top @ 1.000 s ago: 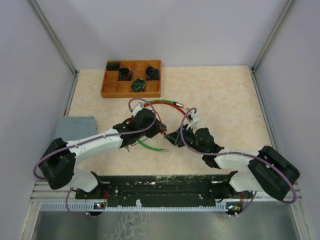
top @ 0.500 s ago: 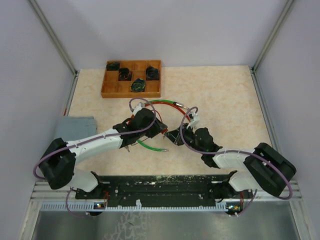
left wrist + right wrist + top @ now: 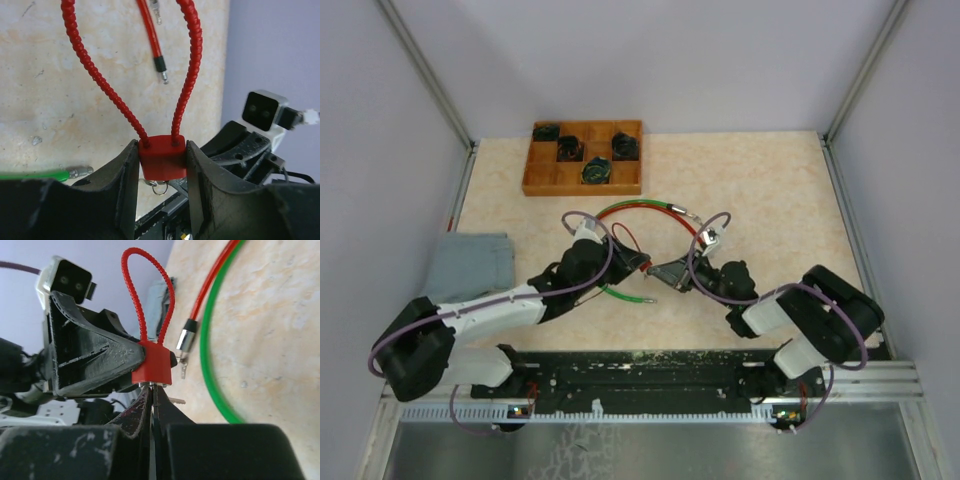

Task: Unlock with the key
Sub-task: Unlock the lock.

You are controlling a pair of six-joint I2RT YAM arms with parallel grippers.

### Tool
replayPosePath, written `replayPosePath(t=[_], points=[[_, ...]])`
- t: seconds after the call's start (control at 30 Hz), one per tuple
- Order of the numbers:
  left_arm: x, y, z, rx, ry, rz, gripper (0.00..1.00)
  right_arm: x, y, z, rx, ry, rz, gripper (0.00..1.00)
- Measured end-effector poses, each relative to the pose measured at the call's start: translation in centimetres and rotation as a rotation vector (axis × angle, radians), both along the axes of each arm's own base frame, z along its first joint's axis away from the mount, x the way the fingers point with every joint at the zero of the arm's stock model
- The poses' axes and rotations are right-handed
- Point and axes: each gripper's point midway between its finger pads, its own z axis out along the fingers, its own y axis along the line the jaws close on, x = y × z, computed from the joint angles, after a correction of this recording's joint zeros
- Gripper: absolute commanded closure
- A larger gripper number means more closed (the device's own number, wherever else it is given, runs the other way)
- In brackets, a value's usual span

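A red padlock (image 3: 161, 157) with a red ribbed cable loop (image 3: 90, 70) is held above the table. My left gripper (image 3: 161, 156) is shut on the lock's body, one finger on each side. In the right wrist view the lock (image 3: 152, 365) sits just above my right gripper (image 3: 153, 392), which is shut on a thin key (image 3: 153, 388) whose tip meets the lock's underside. A small key ring (image 3: 160, 188) hangs below the lock. In the top view both grippers, left (image 3: 638, 264) and right (image 3: 663, 273), meet at the table's middle.
A green cable (image 3: 620, 295) and a red-and-green cable (image 3: 640, 206) lie on the table around the grippers. A wooden compartment tray (image 3: 548, 176) with several dark items stands at the back left. A grey cloth (image 3: 470, 265) lies at the left edge.
Both arms have changed posture: the left wrist has drawn back to the left and the right elbow has moved left. The grippers still meet at about the same spot.
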Motion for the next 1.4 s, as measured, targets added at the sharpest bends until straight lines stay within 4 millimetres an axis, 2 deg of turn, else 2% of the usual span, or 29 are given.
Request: replayPosePath(t=[0.2, 0.43, 0.67, 0.93, 1.03, 1.27, 1.4], points=[[-0.9, 0.5, 2.6, -0.129, -0.167, -0.044, 1.00, -0.7, 0.6, 2.1, 0.159, 0.033, 0.077, 1.00], [-2.2, 1.0, 3.3, -0.196, -0.306, -0.114, 1.00, -2.0, 1.1, 2.1, 0.224, 0.142, 0.154, 1.00], [-3.3, 1.4, 5.0, -0.249, -0.438, -0.164, 1.00, -2.4, 1.3, 3.0, 0.282, 0.199, 0.185, 1.00], [-3.6, 1.6, 5.2, -0.248, -0.494, -0.185, 1.00, -2.4, 1.5, 2.9, 0.291, 0.234, 0.206, 0.84], [-3.8, 1.7, 5.6, -0.264, -0.508, -0.186, 1.00, -2.6, 1.4, 3.4, 0.287, 0.201, 0.216, 0.75], [-4.6, 2.1, 8.2, -0.317, -0.571, -0.217, 1.00, -2.0, 0.1, 6.1, 0.220, 0.016, 0.161, 0.69], [-4.3, 2.3, 8.2, -0.288, -0.578, -0.229, 1.00, -1.8, -0.8, 6.9, 0.108, -0.082, 0.114, 0.67]])
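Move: The left hand already holds the red lock between its pads, and the right hand's shut fingers are on the key at its keyed side. The lock's middle lies about 2 cm forward and 2 cm left of the right hand, at the same height; the key is about 2 cm back and 2 cm right of the left hand. From the right hand, the green cable's near end is roughly 4 cm back and the red cable's end some 9 cm forward and 9 cm right, both about 12 cm lower on the table. Both hands twist lock and key against each other while drawing back some 2 to 4 cm and rising: the left keeps its grip and tips its fingers up about 30 degrees, while the right, still shut on the key, rolls some 20 degrees clockwise as seen looking along its fingers. Then the right opens to about a third, lets go of the key and draws away to the right and up, unwinding most of its roll, as the left carries the lock on to about 8 cm above where it began. ##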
